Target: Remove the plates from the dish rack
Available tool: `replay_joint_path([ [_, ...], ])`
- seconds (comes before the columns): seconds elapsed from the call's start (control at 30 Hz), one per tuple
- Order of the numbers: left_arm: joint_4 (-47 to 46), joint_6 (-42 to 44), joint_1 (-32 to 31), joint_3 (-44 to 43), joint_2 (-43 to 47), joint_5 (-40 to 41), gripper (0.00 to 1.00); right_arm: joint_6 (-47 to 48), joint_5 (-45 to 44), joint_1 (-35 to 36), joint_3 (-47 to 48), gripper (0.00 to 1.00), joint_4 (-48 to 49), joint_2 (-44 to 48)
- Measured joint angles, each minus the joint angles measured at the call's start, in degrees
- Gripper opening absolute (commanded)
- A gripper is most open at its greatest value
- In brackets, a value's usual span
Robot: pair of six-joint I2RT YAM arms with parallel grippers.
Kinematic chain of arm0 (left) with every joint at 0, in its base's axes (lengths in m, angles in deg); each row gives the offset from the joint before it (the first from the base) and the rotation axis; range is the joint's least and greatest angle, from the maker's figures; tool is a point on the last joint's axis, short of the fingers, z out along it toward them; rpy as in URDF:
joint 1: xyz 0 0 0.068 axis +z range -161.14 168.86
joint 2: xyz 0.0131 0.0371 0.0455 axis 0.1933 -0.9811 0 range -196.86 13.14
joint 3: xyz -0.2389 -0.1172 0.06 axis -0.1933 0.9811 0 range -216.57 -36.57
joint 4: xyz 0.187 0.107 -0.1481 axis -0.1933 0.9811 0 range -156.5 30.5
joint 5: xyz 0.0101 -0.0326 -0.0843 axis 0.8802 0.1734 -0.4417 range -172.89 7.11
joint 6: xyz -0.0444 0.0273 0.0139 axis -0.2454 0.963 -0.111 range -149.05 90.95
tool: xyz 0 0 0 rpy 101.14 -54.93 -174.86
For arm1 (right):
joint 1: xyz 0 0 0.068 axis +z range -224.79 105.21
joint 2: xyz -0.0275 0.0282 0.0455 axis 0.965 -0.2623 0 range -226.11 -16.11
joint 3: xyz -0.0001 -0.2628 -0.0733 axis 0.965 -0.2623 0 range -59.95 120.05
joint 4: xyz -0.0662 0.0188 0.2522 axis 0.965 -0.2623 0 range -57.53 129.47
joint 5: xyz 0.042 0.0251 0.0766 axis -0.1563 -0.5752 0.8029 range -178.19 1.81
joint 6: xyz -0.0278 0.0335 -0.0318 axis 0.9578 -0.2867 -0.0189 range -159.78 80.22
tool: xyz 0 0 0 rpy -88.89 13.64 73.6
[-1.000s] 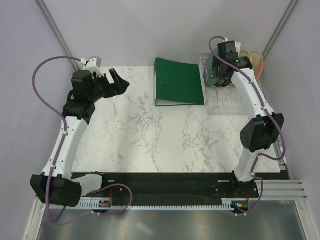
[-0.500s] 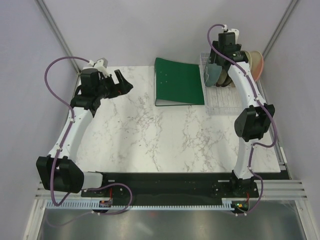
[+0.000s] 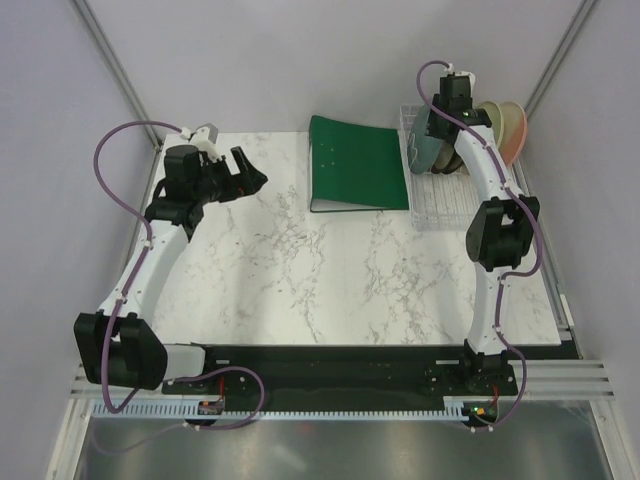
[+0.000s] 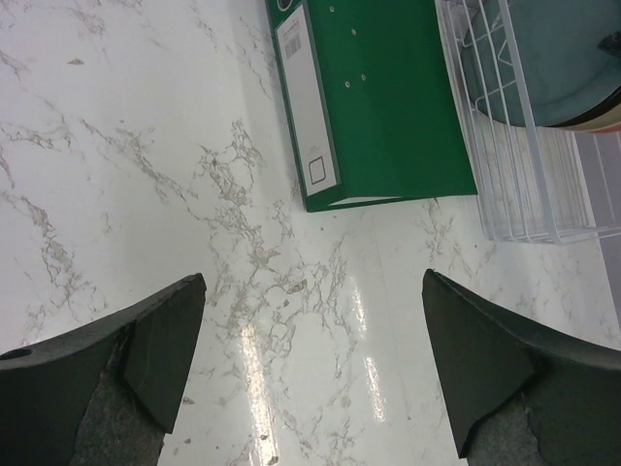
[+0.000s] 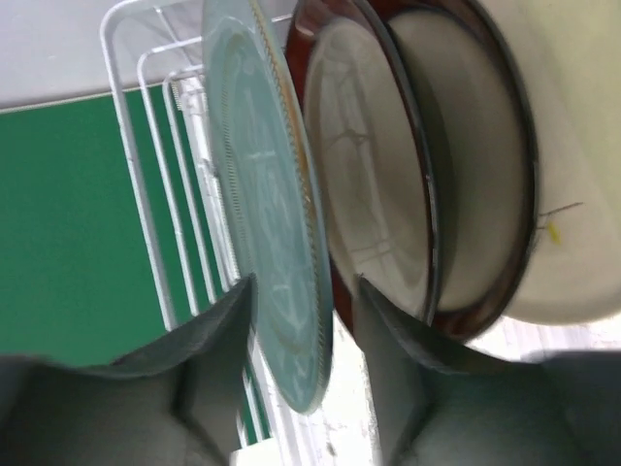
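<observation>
The clear dish rack (image 3: 446,206) stands at the table's back right with several plates on edge in it. In the right wrist view the slate grey plate (image 5: 272,204) stands nearest the binder. Behind it are a dark-red-rimmed plate (image 5: 383,194) and a cream plate (image 5: 572,146). My right gripper (image 5: 306,282) straddles the grey plate's lower rim. One finger is against its outer face and the other stands a small gap off its inner face, so nothing is clamped. My left gripper (image 3: 252,170) hovers wide open over the table's back left, holding nothing.
A flat green binder (image 3: 358,162) lies just left of the rack, close to its rim. The left wrist view shows the binder (image 4: 388,107) and the rack (image 4: 543,184) ahead of the left fingers. Grey walls close in behind the rack.
My right gripper has reached further into the rack and its jaws have narrowed around the grey plate. The left arm has shifted slightly and stays wide open.
</observation>
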Motion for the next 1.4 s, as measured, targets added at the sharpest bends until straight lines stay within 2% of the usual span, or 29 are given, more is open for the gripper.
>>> replay_joint_path([
  [0.13, -0.8, 0.0, 0.1, 0.6, 0.0, -1.7, 1.0, 0.0, 2.8, -0.6, 0.0, 0.39, 1.4, -0.6],
  [0.27, -1.3, 0.0, 0.1, 0.8, -0.7, -3.5, 1.0, 0.0, 4.7, -1.2, 0.0, 0.41, 2.3, -0.7],
  [0.4, -1.7, 0.0, 0.1, 1.0, -2.0, -5.6, 1.0, 0.0, 6.1, -1.8, 0.0, 0.39, 3.4, -1.7],
  [0.43, -1.8, 0.0, 0.1, 1.1, -2.1, -5.8, 1.0, 0.0, 6.3, -1.9, 0.0, 0.35, 3.5, -2.3],
  [0.47, -1.8, 0.0, 0.1, 1.2, -2.2, -6.0, 1.0, 0.0, 6.3, -2.0, 0.0, 0.22, 3.8, -2.7],
  [0.53, -1.9, 0.0, 0.1, 1.5, -2.3, -6.2, 1.0, 0.5, 6.3, -2.2, 0.1, 0.12, 4.0, -3.8],
  [0.57, -1.9, 0.0, 0.1, 1.6, -2.4, -6.4, 1.0, 0.4, 6.0, -2.3, 0.3, 0.0, 3.9, -4.2],
  [0.8, -2.3, 0.0, 0.1, 1.6, -2.5, -7.6, 1.0, 2.0, 5.6, -2.6, -0.6, 0.02, 4.7, -3.9],
  [0.83, -2.4, 0.0, 0.1, 1.6, -2.6, -7.6, 1.0, 2.0, 5.6, -2.6, -1.4, 0.14, 5.4, -3.5],
  [0.87, -2.6, 0.0, 0.1, 1.6, -2.8, -7.8, 1.0, 2.0, 5.6, -2.6, -1.9, 0.38, 5.9, -3.3],
  [0.97, -3.0, 0.0, 0.1, 1.6, -3.6, -8.5, 1.0, 0.9, 6.5, -2.5, -2.7, 0.41, 7.3, -2.8],
  [1.03, -3.2, 0.0, 0.1, 1.6, -4.1, -8.9, 1.0, 0.6, 6.6, -2.4, -2.8, 0.32, 8.1, -2.7],
  [1.17, -3.3, -0.1, 0.1, 1.6, -4.4, -9.2, 1.0, 1.2, 5.9, -2.3, -2.8, 0.0, 8.4, -2.6],
  [1.4, -3.4, -0.1, 0.1, 1.6, -4.4, -9.4, 1.0, 3.2, 4.3, -2.3, -3.5, 0.0, 8.7, -2.3],
])
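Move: The blue-green plate stands on edge in the rack in front of the right hand, its middle about 6 cm ahead, 2 cm left and 9 cm below, its near upper rim already between the half-open fingers. The first brown-rimmed plate is some 2 cm right of the hand, the second about 6 cm right, both some 5 cm ahead and 11 cm lower. From the left hand the blue-green plate is roughly 24 cm ahead, 44 cm right and 12 cm lower. The right fingers pinch the near upper rim of the blue-green plate: the hand eases about 2 cm forward and 2–3 cm down onto it while they close, then they part a little, shut again and keep the rim. Meanwhile the left hand, wide open, drifts some 2–3 cm right and as much down, over bare table. ##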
